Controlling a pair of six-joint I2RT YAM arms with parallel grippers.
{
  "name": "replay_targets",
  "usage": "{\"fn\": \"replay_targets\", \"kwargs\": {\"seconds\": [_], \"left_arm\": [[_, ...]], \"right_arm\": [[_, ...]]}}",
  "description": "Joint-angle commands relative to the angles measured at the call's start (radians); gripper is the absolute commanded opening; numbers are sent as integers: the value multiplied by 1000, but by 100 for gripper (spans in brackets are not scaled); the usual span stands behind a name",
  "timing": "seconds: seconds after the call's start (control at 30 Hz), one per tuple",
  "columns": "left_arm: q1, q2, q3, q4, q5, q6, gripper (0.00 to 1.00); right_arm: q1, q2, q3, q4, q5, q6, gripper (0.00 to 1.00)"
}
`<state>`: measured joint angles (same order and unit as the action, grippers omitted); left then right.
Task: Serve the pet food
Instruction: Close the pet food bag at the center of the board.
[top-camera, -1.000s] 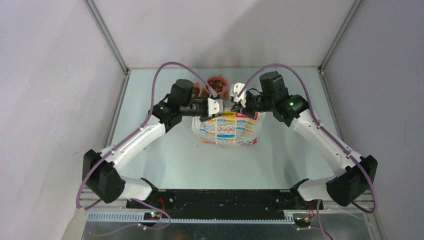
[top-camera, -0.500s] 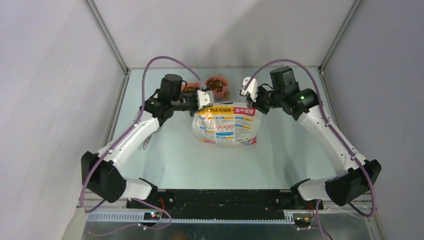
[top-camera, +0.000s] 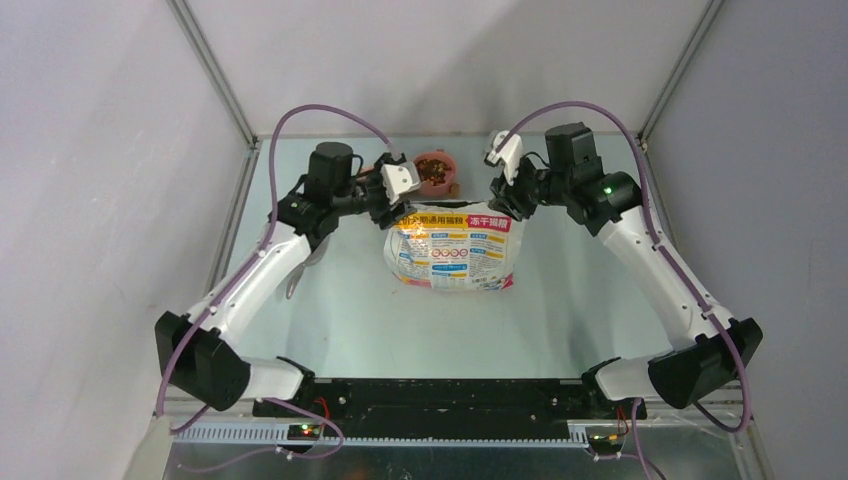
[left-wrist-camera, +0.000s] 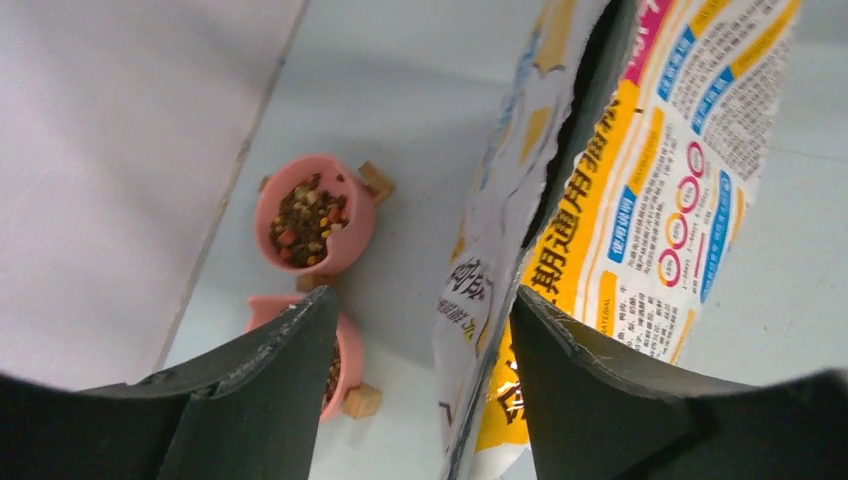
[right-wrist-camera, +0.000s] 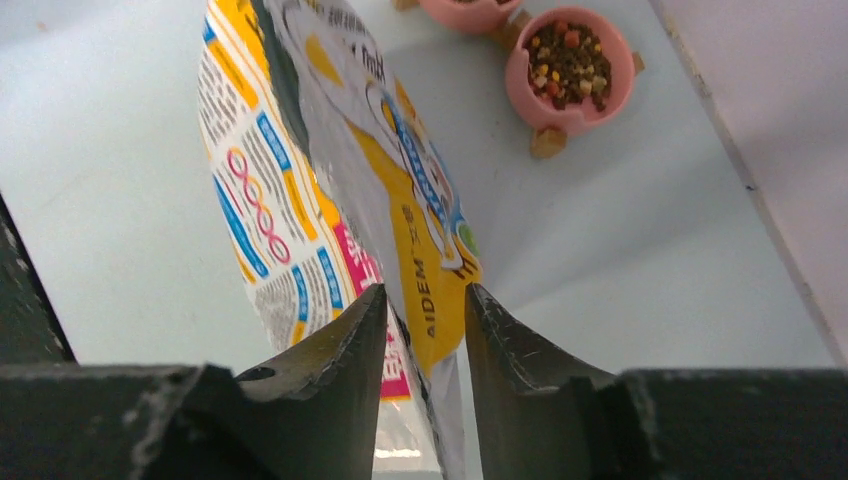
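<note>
The printed cat-food bag (top-camera: 452, 248) stands upright mid-table with its top slit open. Behind it sit two pink bowls; the right-hand one (top-camera: 434, 172) holds pet food (top-camera: 433, 169), brown and reddish kibble, which also shows in both wrist views (left-wrist-camera: 305, 210) (right-wrist-camera: 568, 62). The other bowl (left-wrist-camera: 343, 350) is half hidden behind my left finger. My left gripper (top-camera: 398, 180) is open, and in its wrist view (left-wrist-camera: 425, 310) the bag's (left-wrist-camera: 640, 180) top left edge hangs loose between the fingers. My right gripper (top-camera: 503, 155) is open too, its jaws (right-wrist-camera: 425, 300) straddling the bag's (right-wrist-camera: 300, 180) top right corner.
The bowls rest on small wooden block feet (left-wrist-camera: 362, 400). The enclosure's back wall (top-camera: 440, 70) stands close behind them, with side walls left and right. A thin grey handle (top-camera: 293, 287) pokes out under my left forearm.
Both grippers have opened and let go of the bag's top corners. They have drawn apart and back toward the rear wall. The bag stays upright.
</note>
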<state>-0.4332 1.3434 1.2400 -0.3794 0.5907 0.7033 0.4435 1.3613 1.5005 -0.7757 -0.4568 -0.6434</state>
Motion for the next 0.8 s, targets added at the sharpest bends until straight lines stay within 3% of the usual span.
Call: {"fn": "replay_targets", "kwargs": {"seconds": [0.0,0.07,0.13,0.27,0.37,0.47,0.53,0.63,0.77], "left_arm": [[16,-100,40,98,-185,-135,77],[23,-135,50,116,-295,-224,92],[32,-165,76,101,-417,-321,99],[45,-215,139,57,-521,-448,100],[49,-250,135,85,-577,-507,100],[57,-271,139,60,-501,-494,100],[60,-294,80,97,-431,-500,100],[65,-296,53,86,-365,-550,99],[90,-291,45,-45,-27,-467,98]], "right_arm": [[7,-38,45,180,-49,255,40],[-1,-52,45,267,-59,348,42],[-17,-61,57,313,-56,446,45],[-61,-48,147,323,3,619,46],[-72,-18,235,234,85,710,47],[-77,-10,257,154,101,744,53],[-72,-23,224,156,53,754,68],[-22,-33,215,121,45,708,80],[83,-37,215,83,58,562,84]]}}
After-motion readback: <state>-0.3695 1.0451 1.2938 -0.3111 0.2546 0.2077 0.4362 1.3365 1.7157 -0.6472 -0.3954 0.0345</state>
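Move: The pet food bag stands between the hands, its upper corners between the parted fingers of each: its middle is about 14 cm to the left hand's right, level fore and aft and 11 cm below; from the right hand it is some 13 cm left and 13 below. From the left hand, one pink bowl is roughly 23 cm ahead and 10 right, the other 21 ahead and 4 left, and the scoop 24 left and 3 ahead, all some 20 cm lower. Upward, both hands come free of the bag's top corners with fingers already parted. The left rises about 16 cm while swinging left away from the bag, turning some 35 degrees counter-clockwise with its left side dipping, and opens fully; the right climbs about 14 cm, its left side tipping up some 30 degrees with a clockwise turn, fingers opening wider. Both finally sink back 2 to 3 cm. ##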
